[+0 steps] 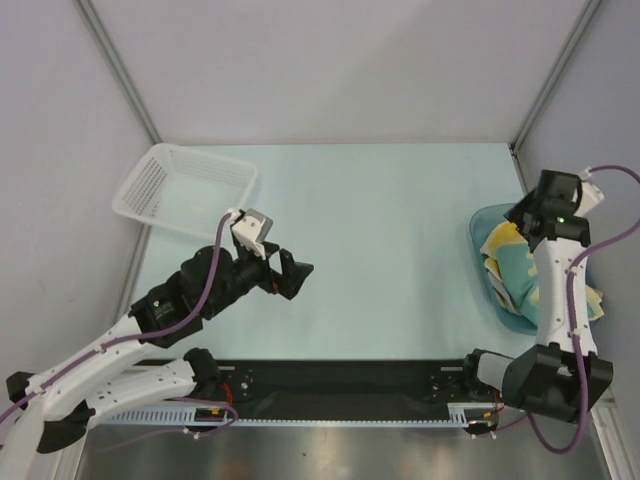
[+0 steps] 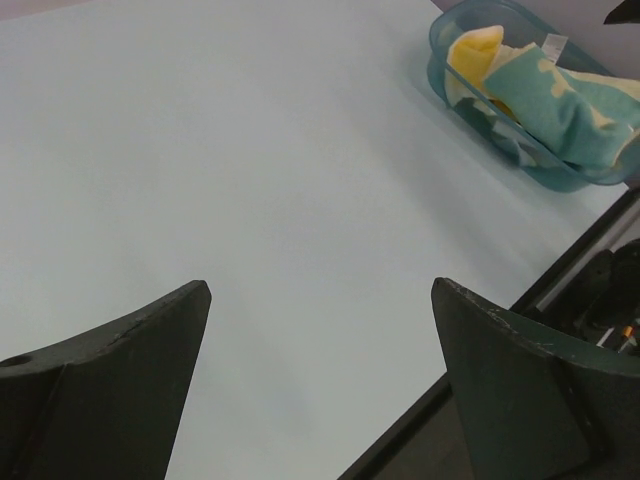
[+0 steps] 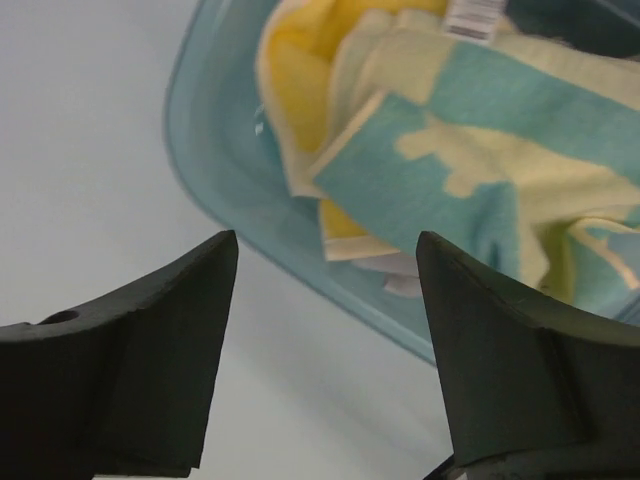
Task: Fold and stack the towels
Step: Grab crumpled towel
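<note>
The towels [image 1: 508, 272] lie crumpled together in a blue translucent tub [image 1: 477, 226] at the table's right edge. A teal towel with pale yellow shapes [image 3: 520, 170] is on top, with a brighter yellow towel [image 3: 300, 60] beside it. My right gripper [image 3: 325, 240] hovers open well above the tub's back-left rim, holding nothing. Over the left-middle of the table my left gripper [image 1: 290, 272] is wide open and holds nothing. In its wrist view the left gripper [image 2: 320, 285] points across bare table toward the tub [image 2: 440, 35] and towels [image 2: 560, 100].
A white mesh basket [image 1: 185, 185] sits at the back left of the table. Grey walls with metal posts close in the back and sides. A black rail [image 1: 340, 380] runs along the near edge between the arm bases.
</note>
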Controlling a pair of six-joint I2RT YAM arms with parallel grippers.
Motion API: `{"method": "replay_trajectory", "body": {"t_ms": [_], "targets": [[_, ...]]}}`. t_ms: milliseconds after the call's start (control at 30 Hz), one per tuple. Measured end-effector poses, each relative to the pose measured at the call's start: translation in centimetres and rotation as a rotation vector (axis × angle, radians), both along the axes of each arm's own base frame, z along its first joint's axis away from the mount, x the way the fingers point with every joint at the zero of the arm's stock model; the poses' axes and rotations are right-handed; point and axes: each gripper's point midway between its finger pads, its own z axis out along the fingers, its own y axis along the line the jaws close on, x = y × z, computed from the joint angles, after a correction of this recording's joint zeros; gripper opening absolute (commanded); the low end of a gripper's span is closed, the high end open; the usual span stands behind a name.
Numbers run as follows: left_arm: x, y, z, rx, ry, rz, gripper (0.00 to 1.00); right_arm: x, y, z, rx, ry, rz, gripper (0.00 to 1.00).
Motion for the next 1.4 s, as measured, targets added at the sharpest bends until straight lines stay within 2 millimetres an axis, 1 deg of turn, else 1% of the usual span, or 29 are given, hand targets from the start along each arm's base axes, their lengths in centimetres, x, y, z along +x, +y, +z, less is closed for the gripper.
{"method": "replay_trajectory", "body": {"t_ms": [33,100,133,200,300,400,600,767,867,933,967,1000,1033,1067,1100,1167,1233,1300,1333,1367,1400], "targets": [[-0.1,-0.2,-0.2,0.002,0.007,-0.013,1.0,-0.6,-1.6,-0.6,0.01,0.017,-0.053,0.7],[-0.4,-0.7,-0.5,0.003,0.02,-0.035,0.99,-2.0,-4.1,-1.9,0.031,0.043,-0.141,0.66],[-0.4,-0.9,-0.6,0.004,0.026,-0.044,1.0,-2.7,-5.0,-2.6,0.041,0.055,-0.178,0.66],[-0.6,-1.2,-0.8,0.002,0.035,-0.06,1.0,-4.0,-6.0,-4.2,0.061,0.088,-0.225,0.67],[-0.7,-1.6,-0.9,0.0,0.041,-0.075,1.0,-5.2,-6.5,-6.3,0.091,0.124,-0.254,0.67],[-0.5,-1.9,-1.2,0.007,0.047,-0.075,1.0,-5.6,-6.3,-8.0,0.128,0.141,-0.241,0.68],[-0.1,-2.5,-2.5,0.043,0.074,-0.071,1.0,-4.4,-6.9,-9.5,0.136,0.149,-0.194,0.69],[0.0,-2.5,-2.6,0.041,0.08,-0.066,1.0,-3.9,-7.4,-11.1,0.149,0.167,-0.176,0.68],[0.1,-2.5,-2.6,0.042,0.082,-0.061,1.0,-4.1,-7.4,-12.0,0.157,0.179,-0.18,0.65],[0.1,-2.5,-2.7,0.044,0.085,-0.061,1.0,-4.5,-7.5,-12.5,0.163,0.182,-0.187,0.53],[0.1,-2.6,-2.8,0.043,0.088,-0.06,1.0,-4.7,-7.6,-12.8,0.166,0.186,-0.19,0.39],[0.1,-2.6,-2.8,0.044,0.09,-0.059,1.0,-4.8,-7.5,-13.2,0.168,0.191,-0.188,0.33],[0.1,-2.6,-2.9,0.044,0.092,-0.059,1.0,-4.9,-7.4,-13.5,0.173,0.192,-0.187,0.24],[0.1,-2.6,-2.9,0.045,0.093,-0.059,1.0,-5.0,-7.3,-13.7,0.18,0.195,-0.184,0.05],[0.1,-2.6,-2.9,0.044,0.093,-0.059,1.0,-5.1,-7.1,-13.9,0.186,0.196,-0.179,0.0],[0.1,-2.7,-2.8,0.037,0.098,-0.057,1.0,-4.9,-6.8,-13.8,0.2,0.187,-0.166,0.0],[0.0,-2.7,-2.8,0.03,0.103,-0.059,1.0,-4.7,-6.4,-13.1,0.205,0.16,-0.145,0.0],[-0.1,-2.8,-2.6,0.02,0.102,-0.065,1.0,-4.0,-5.7,-11.5,0.193,0.11,-0.113,0.0],[-0.2,-2.9,-2.4,0.011,0.102,-0.07,1.0,-3.6,-5.1,-10.3,0.18,0.08,-0.087,0.0],[-0.2,-3.0,-2.2,0.002,0.1,-0.073,1.0,-2.9,-4.4,-9.0,0.167,0.051,-0.058,0.0],[-0.2,-3.1,-2.0,-0.009,0.098,-0.076,1.0,-1.7,-3.4,-6.9,0.136,0.008,-0.01,0.0]]}}
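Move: The teal-and-cream towel lies crumpled in the blue bin, its middle about 4 cm back from the right hand, 10 cm to its right and 15 cm below. The yellow cloth bunched at the bin's far left corner is some 4 cm ahead, 3 cm right and equally low; the bin's own middle is about 4 cm back, 11 cm right and 17 cm down. From the left hand the towel lies around 58 cm right, 7 cm ahead and 22 cm down. Bring the right gripper down about 14 cm into the bin, some 7 cm rightward and 5 cm back on the way, half-rolling so its left side rises roughly 10 degrees. Shut the fingers at the bottom on the left part of the teal-and-cream towel, then pull it upward, forward and left. Let the open left gripper ease slightly right and down. ##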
